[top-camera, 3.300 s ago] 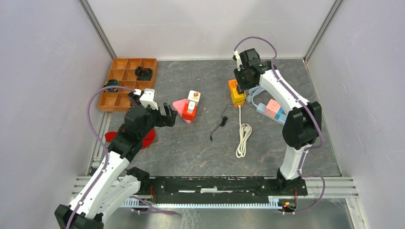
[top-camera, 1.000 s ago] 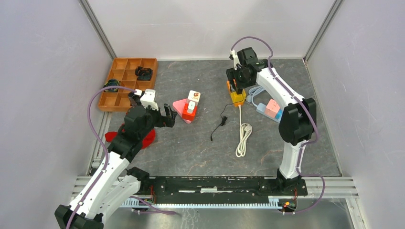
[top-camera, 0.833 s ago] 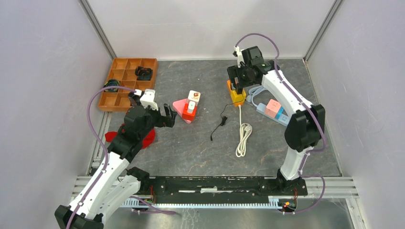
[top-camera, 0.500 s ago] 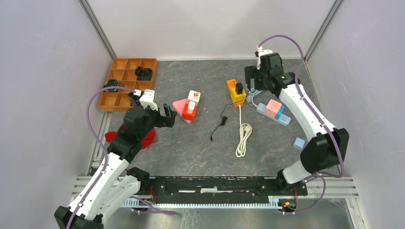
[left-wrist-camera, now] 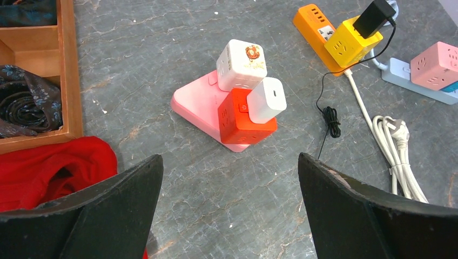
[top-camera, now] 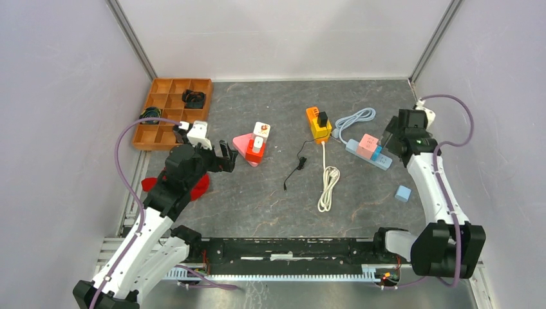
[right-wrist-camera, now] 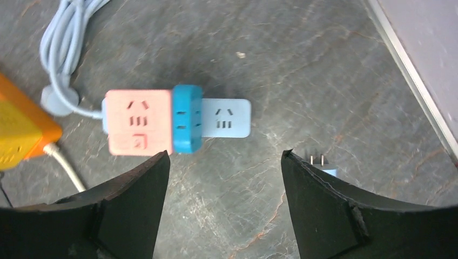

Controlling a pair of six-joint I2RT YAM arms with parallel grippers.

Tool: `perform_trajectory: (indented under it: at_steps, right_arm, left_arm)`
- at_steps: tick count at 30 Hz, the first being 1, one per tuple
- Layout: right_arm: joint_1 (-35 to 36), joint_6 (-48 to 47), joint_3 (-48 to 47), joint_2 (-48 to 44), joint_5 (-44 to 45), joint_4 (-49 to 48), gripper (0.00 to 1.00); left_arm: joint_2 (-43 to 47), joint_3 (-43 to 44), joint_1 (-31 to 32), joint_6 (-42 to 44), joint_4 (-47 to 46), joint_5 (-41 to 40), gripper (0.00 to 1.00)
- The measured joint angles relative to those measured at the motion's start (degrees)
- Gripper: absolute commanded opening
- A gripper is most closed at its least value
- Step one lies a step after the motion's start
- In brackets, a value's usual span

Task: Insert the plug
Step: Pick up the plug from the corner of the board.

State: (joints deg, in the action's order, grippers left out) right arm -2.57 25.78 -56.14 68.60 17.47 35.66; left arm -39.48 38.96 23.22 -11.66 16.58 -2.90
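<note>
The black plug (top-camera: 322,119) stands in the top of a yellow socket cube (top-camera: 320,131) at the end of an orange strip (top-camera: 313,113); the left wrist view shows the plug (left-wrist-camera: 376,16) tilted on that cube (left-wrist-camera: 351,43). My right gripper (top-camera: 391,140) is well to the right of it, open and empty, well above the table beside a light blue power strip (right-wrist-camera: 229,116) carrying a pink cube (right-wrist-camera: 137,121) and a blue cube (right-wrist-camera: 187,118). In its wrist view, the right gripper (right-wrist-camera: 225,154) holds nothing. My left gripper (top-camera: 223,156) is open and empty, near the left gripper's (left-wrist-camera: 229,158) pink base.
A pink base (top-camera: 243,141) carries a red cube and white cubes. A coiled white cord (top-camera: 328,183) and a thin black cable (top-camera: 297,166) lie mid-table. A small blue pronged cube (top-camera: 403,193) sits at the right. A wooden tray (top-camera: 169,109) and red cloth (top-camera: 196,187) are at the left.
My right arm swung from the yellow cube away to the right side, leaving the black plug standing in the cube. The left arm has not moved.
</note>
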Motion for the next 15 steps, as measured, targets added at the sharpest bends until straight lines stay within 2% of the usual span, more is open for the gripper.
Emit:
perform_trajectory:
  at_steps: [15]
  right_arm:
    - [-13.9,13.1,13.0,-0.6,5.6,-0.7,0.79]
  left_arm:
    - [-0.6,-0.5,0.2,0.0,-0.1,0.1,1.00]
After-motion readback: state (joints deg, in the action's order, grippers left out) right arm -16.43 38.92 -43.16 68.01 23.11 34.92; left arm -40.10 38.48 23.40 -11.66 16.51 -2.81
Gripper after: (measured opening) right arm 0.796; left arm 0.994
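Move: Behind and outside the right hand, the plug lies on the board roughly 11 cm back, 8 cm to the right and 12 cm below. The blue adapter sits about 3 cm ahead and 3 cm to the left of the hand, 8 cm down; the pink cube is some 6 cm ahead and 7 cm left at that height. From the left hand the plug is about 62 cm right, 6 cm back and 19 cm below. Coming down and back towards the plug from beside the adapter strip, the right hand drops about 7 cm while drawing back and sliding right by nearly as much each. Its wrist turns clockwise by some 25 degrees and the fingers stay wide open, still above the board and touching nothing. ##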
